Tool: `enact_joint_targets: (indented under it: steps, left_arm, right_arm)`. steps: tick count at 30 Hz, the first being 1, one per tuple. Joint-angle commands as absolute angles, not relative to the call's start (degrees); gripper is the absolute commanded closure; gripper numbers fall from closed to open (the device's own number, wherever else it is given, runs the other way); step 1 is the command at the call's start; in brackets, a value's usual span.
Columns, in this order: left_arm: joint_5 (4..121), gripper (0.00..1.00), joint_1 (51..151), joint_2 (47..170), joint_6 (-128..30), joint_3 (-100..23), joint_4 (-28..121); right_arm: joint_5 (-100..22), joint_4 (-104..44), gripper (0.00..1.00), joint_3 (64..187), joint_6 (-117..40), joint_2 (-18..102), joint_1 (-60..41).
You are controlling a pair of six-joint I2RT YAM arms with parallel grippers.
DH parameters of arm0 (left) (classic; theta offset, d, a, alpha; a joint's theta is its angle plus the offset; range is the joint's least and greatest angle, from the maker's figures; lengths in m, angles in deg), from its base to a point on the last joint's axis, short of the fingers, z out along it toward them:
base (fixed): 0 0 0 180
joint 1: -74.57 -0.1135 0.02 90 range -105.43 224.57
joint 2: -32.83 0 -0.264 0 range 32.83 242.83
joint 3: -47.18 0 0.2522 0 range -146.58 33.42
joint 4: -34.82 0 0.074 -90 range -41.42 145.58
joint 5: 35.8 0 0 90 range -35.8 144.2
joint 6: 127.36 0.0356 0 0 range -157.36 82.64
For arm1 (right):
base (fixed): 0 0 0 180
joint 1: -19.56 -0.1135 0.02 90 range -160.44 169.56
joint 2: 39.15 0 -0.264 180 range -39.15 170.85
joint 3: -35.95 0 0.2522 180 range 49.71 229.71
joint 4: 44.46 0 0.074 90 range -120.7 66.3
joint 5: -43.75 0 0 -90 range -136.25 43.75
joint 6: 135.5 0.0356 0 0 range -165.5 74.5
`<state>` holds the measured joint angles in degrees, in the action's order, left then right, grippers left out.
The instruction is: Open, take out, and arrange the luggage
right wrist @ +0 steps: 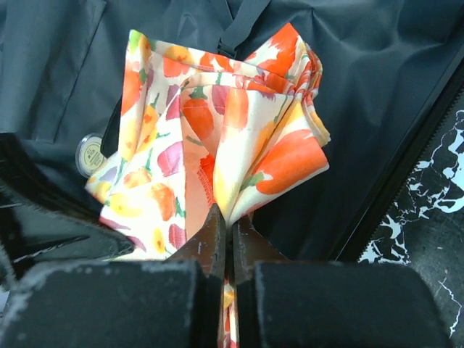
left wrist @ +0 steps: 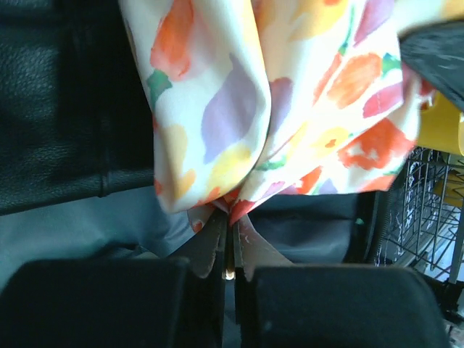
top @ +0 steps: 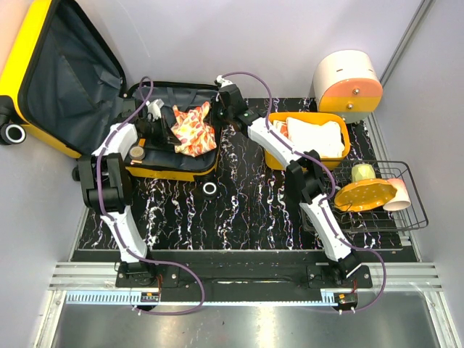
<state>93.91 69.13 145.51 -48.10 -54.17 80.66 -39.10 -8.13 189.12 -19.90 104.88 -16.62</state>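
The yellow luggage lies open, its grey-lined lid (top: 72, 72) flung back at the far left and its base (top: 170, 174) on the dark mat. A floral cloth (top: 194, 129) in orange, yellow and purple is bunched up in the base. My left gripper (left wrist: 230, 217) is shut on the cloth's (left wrist: 239, 109) lower edge from the left side (top: 170, 132). My right gripper (right wrist: 226, 214) is shut on a fold of the same cloth (right wrist: 217, 130) from the right (top: 216, 110). A small round tin (right wrist: 88, 152) sits on the lining beside the cloth.
A yellow basket (top: 272, 156) holding a white folded cloth (top: 315, 134) stands right of the luggage. A black wire rack (top: 406, 210) at the far right carries a yellow perforated dish (top: 365, 194). A white-and-orange box (top: 348, 83) stands behind it.
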Motion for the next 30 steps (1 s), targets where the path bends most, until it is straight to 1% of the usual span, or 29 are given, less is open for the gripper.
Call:
enact_joint_targets:
  steps: [1,9,13,17,19,20,22,26,30]
  left_arm:
    - [92.79,1.0,70.26,137.34,-44.39,-55.79,79.96]
    - [92.26,1.0,72.01,133.03,-42.72,-59.74,80.66]
    - [92.53,1.0,74.38,131.97,-42.28,-62.29,80.66]
    - [91.91,1.0,79.3,132.49,-41.84,-65.01,80.57]
    - [91.82,1.0,81.84,133.11,-42.54,-66.16,79.44]
    - [91.91,1.0,82.9,134.07,-42.98,-66.6,79.0]
    - [91.73,1.0,85.97,135.22,-44.03,-68.53,77.77]
    - [91.65,1.0,91.6,139.51,-47.02,-71.43,73.99]
    - [91.47,1.0,97.67,144.35,-50.0,-74.68,69.42]
  right_arm:
    - [-37.9,-11.8,1.0,192.36,-21.42,100.69,-16.03]
    - [-36.94,-13.29,1.0,191.48,-22.03,96.03,-14.01]
    - [-36.76,-13.64,1.0,188.85,-22.12,92.61,-12.17]
    - [-35.8,-13.91,1.0,184.11,-23.0,86.56,-9.36]
    - [-34.48,-14.69,1.0,178.84,-23.35,83.74,-6.99]
    - [-34.21,-15.48,1.0,174.38,-24.05,80.5,-6.2]
    - [-33.78,-16.1,1.0,169.79,-25.45,77.23,-3.74]
    - [-34.3,-16.55,1.0,156.28,-30.45,67.49,1.1]
    - [-35.27,-16.46,1.0,147.11,-33.98,60.88,6.28]
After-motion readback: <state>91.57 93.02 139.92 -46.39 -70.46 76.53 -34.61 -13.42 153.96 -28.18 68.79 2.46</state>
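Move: Both hands already pinch the floral cloth inside the open suitcase, and the orange bin it goes to lies some 33 cm right, 7 cm back and 10 cm below the right hand. From the left hand the bin is about 45 cm right, nearly level fore and aft, and 5 cm lower. The white cloth in the bin lies roughly 36 cm right, 7 cm back and 9 cm below the right hand; the bread box stands some 47 cm right and 10 cm ahead. Keeping their pinch on opposite ends of the floral cloth, the hands raise it together out of the suitcase, the left starting up at once and climbing about 15 cm while the right first hangs back, then rises some 12 cm. As they climb, both swing right across the suitcase's rim towards the orange bin, roughly 20 cm each and still moving fast at the end, with the left wrist tipping its fingers up and turning clockwise and the right wrist doing the same more slightly. ##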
